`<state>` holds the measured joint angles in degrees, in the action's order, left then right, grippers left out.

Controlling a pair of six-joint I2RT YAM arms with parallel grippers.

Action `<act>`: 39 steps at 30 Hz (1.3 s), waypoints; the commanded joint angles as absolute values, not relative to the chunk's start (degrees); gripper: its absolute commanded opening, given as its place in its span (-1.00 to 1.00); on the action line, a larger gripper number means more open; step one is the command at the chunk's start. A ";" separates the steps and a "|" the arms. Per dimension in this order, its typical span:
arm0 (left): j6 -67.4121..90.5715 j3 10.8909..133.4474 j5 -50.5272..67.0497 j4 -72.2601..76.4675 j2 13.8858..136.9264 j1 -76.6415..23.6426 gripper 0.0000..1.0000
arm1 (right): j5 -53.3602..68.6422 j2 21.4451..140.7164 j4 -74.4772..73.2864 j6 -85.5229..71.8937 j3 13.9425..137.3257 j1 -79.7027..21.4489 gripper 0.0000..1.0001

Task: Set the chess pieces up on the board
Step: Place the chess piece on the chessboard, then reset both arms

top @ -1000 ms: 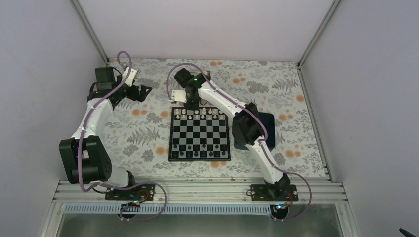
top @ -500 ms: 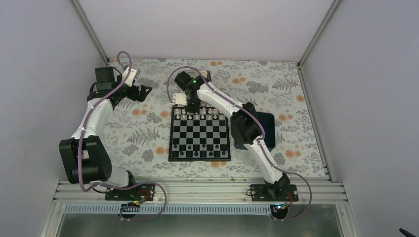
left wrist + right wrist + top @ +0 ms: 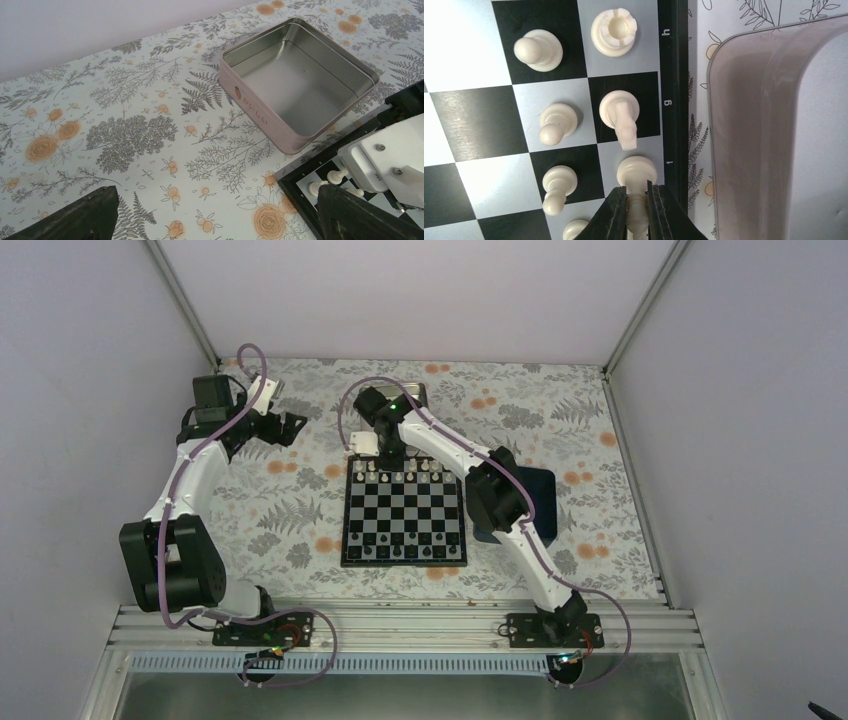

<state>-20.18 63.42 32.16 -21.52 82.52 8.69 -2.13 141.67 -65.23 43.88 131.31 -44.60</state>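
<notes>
The board point(image 3: 404, 512) lies flat in the middle of the table. White chess pieces point(image 3: 400, 472) fill its far rows and dark ones its near rows. My right gripper point(image 3: 637, 192) is shut on the stem of a white piece point(image 3: 637, 171). That piece stands on a light square by the border letter f, at the board's far edge point(image 3: 672, 100). Beside it stand a knight point(image 3: 621, 115), a rook point(image 3: 613, 31) and pawns point(image 3: 538, 49). My left gripper point(image 3: 215, 220) hangs open over bare tablecloth, left of the board's corner point(image 3: 300, 187).
An empty pink metal tin point(image 3: 295, 85) sits just beyond the board's far edge, close to the right gripper point(image 3: 385, 458). A dark blue tray point(image 3: 545, 502) lies right of the board, partly under the right arm. Walls close in the table on three sides.
The right wrist has come slightly nearer and lower over the board's far row with the white piece. The left arm has not moved.
</notes>
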 commanded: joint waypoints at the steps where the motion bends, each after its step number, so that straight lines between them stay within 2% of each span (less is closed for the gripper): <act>1: -20.92 62.74 33.75 -20.16 81.78 9.14 0.96 | -0.92 142.20 -65.38 44.26 130.77 -45.39 -0.76; 9: -20.88 62.55 33.76 -19.86 81.56 9.14 0.96 | -1.95 141.82 -64.73 44.29 130.51 -45.62 -0.64; 11: -20.92 62.55 33.79 -19.90 81.70 9.14 0.96 | -2.41 141.54 -64.23 44.03 130.51 -45.62 -0.54; 15: -20.85 62.61 33.68 -19.96 81.73 9.14 0.96 | -3.27 140.31 -62.63 43.47 130.35 -45.54 -0.23; 24: -20.62 62.46 32.92 -19.77 81.04 9.14 0.96 | -5.16 129.23 -60.13 40.16 128.04 -44.47 0.03; 25: -20.51 62.27 32.57 -19.31 80.70 9.14 0.97 | -5.36 126.72 -60.11 39.43 126.35 -44.10 0.12; 26: -20.36 62.01 32.16 -18.97 80.47 9.14 0.99 | -5.44 123.81 -59.53 38.56 124.13 -43.51 0.46; 27: -20.17 61.89 31.53 -18.71 80.18 9.12 1.00 | -5.67 120.46 -58.10 37.53 121.09 -42.76 0.93; 30: -19.79 61.92 30.60 -18.57 80.24 9.14 1.00 | -8.24 108.90 -50.17 34.86 107.62 -39.34 1.00; 34: -19.30 61.64 29.78 -17.88 79.78 9.14 1.00 | -19.87 94.78 -32.26 34.34 86.30 -34.12 1.00; 39: -19.03 61.77 29.27 -17.84 79.94 9.14 1.00 | -13.48 87.87 -19.41 30.83 73.90 -24.09 1.00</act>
<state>-19.79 62.24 29.85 -19.09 81.21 8.84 -14.92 88.84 -33.47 35.24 81.19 -29.65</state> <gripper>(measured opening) 0.999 0.998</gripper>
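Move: The white chess piece is still between the right fingertips, its base already on the f square at the board's far edge, its middle about 2 cm below the hand point. The knight stands some 3 cm to its left, another white piece some 3 cm to its right, and a pawn some 3 cm back. The metal tray's middle is about 11 cm ahead and 2 cm right. From the left hand the piece lies about 18 cm right, 2 cm back and 17 cm down. Barely shifting at first, the right hand eases its fingers open and lets go of the chess piece on the f square. It then lifts away ever faster, about 19 cm up, swinging about as far to the right, out past the board's right edge. The fingers spread fully as it climbs, while the wrist tips them up forward and turns roughly 30 degrees clockwise. ##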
